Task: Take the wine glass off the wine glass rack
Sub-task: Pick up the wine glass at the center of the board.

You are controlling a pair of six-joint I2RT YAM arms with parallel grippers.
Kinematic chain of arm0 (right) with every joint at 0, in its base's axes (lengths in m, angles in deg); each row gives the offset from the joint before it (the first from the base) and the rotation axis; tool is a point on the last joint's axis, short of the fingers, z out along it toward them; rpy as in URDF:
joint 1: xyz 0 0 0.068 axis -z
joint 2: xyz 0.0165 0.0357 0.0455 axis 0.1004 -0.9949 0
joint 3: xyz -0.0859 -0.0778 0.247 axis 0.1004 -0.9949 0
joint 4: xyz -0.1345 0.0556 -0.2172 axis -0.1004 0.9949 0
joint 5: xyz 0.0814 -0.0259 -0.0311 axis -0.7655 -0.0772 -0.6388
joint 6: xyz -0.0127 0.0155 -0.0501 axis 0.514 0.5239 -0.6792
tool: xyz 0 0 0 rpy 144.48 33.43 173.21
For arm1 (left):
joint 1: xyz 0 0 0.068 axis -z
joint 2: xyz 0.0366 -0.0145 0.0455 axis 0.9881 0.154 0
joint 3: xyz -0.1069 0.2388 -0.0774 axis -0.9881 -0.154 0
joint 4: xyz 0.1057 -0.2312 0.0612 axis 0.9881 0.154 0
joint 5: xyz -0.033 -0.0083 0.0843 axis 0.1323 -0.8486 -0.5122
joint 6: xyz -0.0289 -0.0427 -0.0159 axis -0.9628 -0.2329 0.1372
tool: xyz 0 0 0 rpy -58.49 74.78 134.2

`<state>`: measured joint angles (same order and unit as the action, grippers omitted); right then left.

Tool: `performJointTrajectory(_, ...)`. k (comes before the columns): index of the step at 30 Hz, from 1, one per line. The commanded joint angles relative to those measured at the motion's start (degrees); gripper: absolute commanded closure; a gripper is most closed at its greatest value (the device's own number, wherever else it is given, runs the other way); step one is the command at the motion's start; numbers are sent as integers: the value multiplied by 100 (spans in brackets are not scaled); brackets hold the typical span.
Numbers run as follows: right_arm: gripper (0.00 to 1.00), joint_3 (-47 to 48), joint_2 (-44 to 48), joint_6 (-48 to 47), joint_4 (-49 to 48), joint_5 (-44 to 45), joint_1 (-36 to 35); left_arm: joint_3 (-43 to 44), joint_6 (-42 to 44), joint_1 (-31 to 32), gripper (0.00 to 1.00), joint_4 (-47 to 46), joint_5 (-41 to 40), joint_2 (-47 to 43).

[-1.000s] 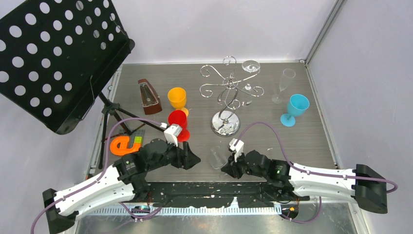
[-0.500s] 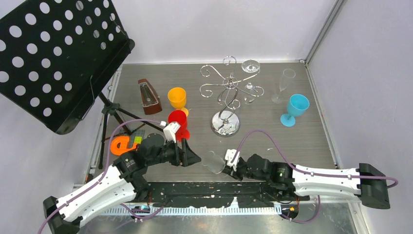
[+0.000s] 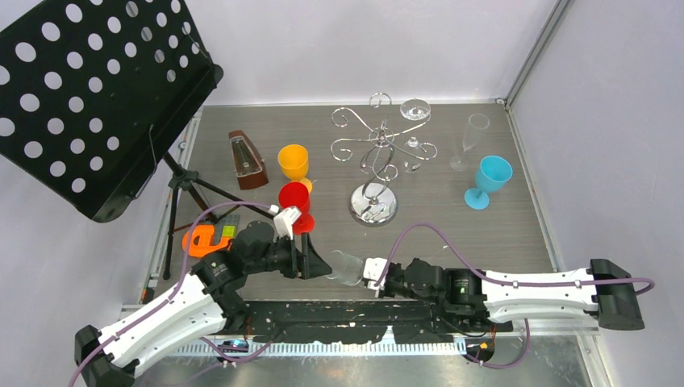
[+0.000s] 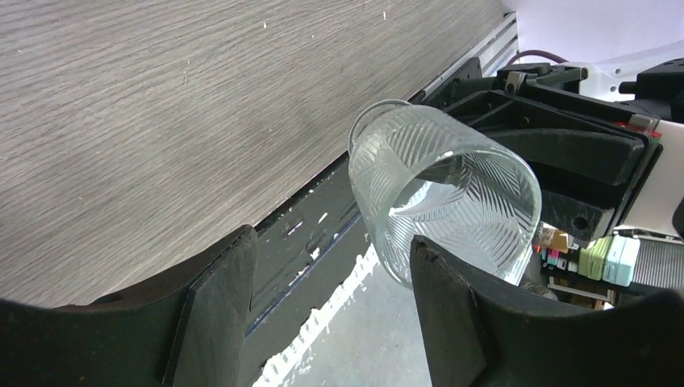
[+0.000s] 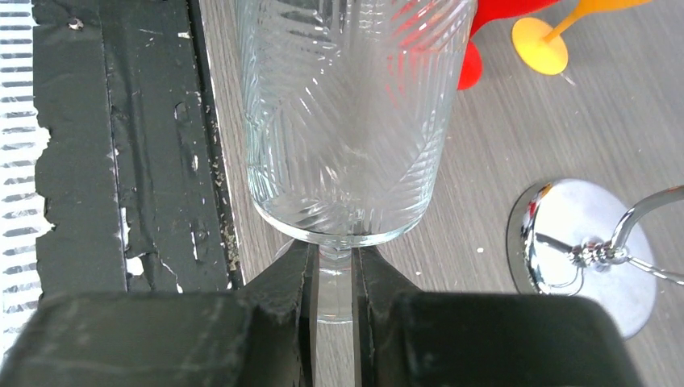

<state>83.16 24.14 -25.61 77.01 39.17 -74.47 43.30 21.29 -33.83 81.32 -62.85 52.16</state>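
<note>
A clear ribbed wine glass (image 3: 347,268) lies sideways in the air near the table's front edge, its stem pinched between my right gripper's (image 3: 373,275) fingers. The right wrist view shows the bowl (image 5: 351,121) just beyond the shut jaws of that gripper (image 5: 335,258). My left gripper (image 3: 319,265) stands open just left of the bowl. In the left wrist view the glass (image 4: 444,201) sits ahead of the open gripper (image 4: 327,250), by its right finger. The chrome wine glass rack (image 3: 379,153) stands at the back centre, with another clear glass (image 3: 415,110) hanging at its upper right.
A black music stand (image 3: 97,89) fills the left. A metronome (image 3: 246,160), an orange goblet (image 3: 294,161) and a red goblet (image 3: 294,197) stand left of the rack. Right of it are a clear flute (image 3: 476,137) and a blue goblet (image 3: 488,179). The rack's mirrored base (image 5: 577,242) is close by.
My right gripper has lifted the glass and moved it slightly leftward, close to the left gripper. The left arm has shifted only slightly.
</note>
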Motion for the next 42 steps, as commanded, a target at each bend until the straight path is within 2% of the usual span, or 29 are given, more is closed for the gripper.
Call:
performJointTrajectory(1, 94, 476, -77, -360, -726, 438, -191, -24, 25, -46, 34, -258, 209, -22)
performJointTrajectory(7, 94, 650, -349, -535, -765, 795, -446, -123, 36, -64, 45, -278, 235, 19)
performJointTrajectory(12, 94, 753, -569, -648, -833, 1094, -604, -149, 45, -81, 63, -170, 210, -77)
performJointTrajectory(22, 94, 916, -1058, -856, -1268, 1290, -798, -143, 30, -89, 87, -283, 417, -6)
performJointTrajectory(25, 94, 973, -1220, -905, -1428, 1360, -846, -122, 52, -90, 100, -308, 489, 67)
performJointTrajectory(28, 93, 988, -1290, -938, -1451, 1521, -873, -76, 164, -90, 100, -163, 392, 36)
performJointTrajectory(33, 69, 935, -1238, -852, -1424, 1708, -906, 251, 491, -90, 100, 620, -222, -87)
performJointTrajectory(37, 59, 865, -1085, -770, -1360, 1826, -918, 564, 706, -90, 100, 1096, -600, -165)
performJointTrajectory(42, 51, 904, -712, -563, -805, 2216, -916, 952, 986, -90, 100, 1707, -1192, -172)
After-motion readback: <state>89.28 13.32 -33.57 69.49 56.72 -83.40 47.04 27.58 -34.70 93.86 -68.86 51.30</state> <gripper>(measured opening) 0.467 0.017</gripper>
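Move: The clear glass, held by its stem in the right gripper with its mouth facing the left one, has its middle about 5 cm right, 1 cm back and 1 cm below the left hand; from the right hand it is 4 cm left, 1 cm ahead and 2 cm up. The left gripper is some 9 cm left of the right hand, 1 cm ahead and 3 cm higher. The red glass stands 18 cm ahead of the left hand, 8 cm left and 7 cm lower; the rack stands 24 cm ahead of the right hand, 3 cm right and 3 cm up. Ease the right gripper about 2.5 cm left, rolling it some 10 degrees, to bring the glass's rim between the left fingers. Hold the left gripper nearly still and shut it on the glass wall, one finger inside the mouth. Then open the right fingers off the stem and rise about 3 cm, while the left draws the glass some 3 cm left, its fingertips dipping. ##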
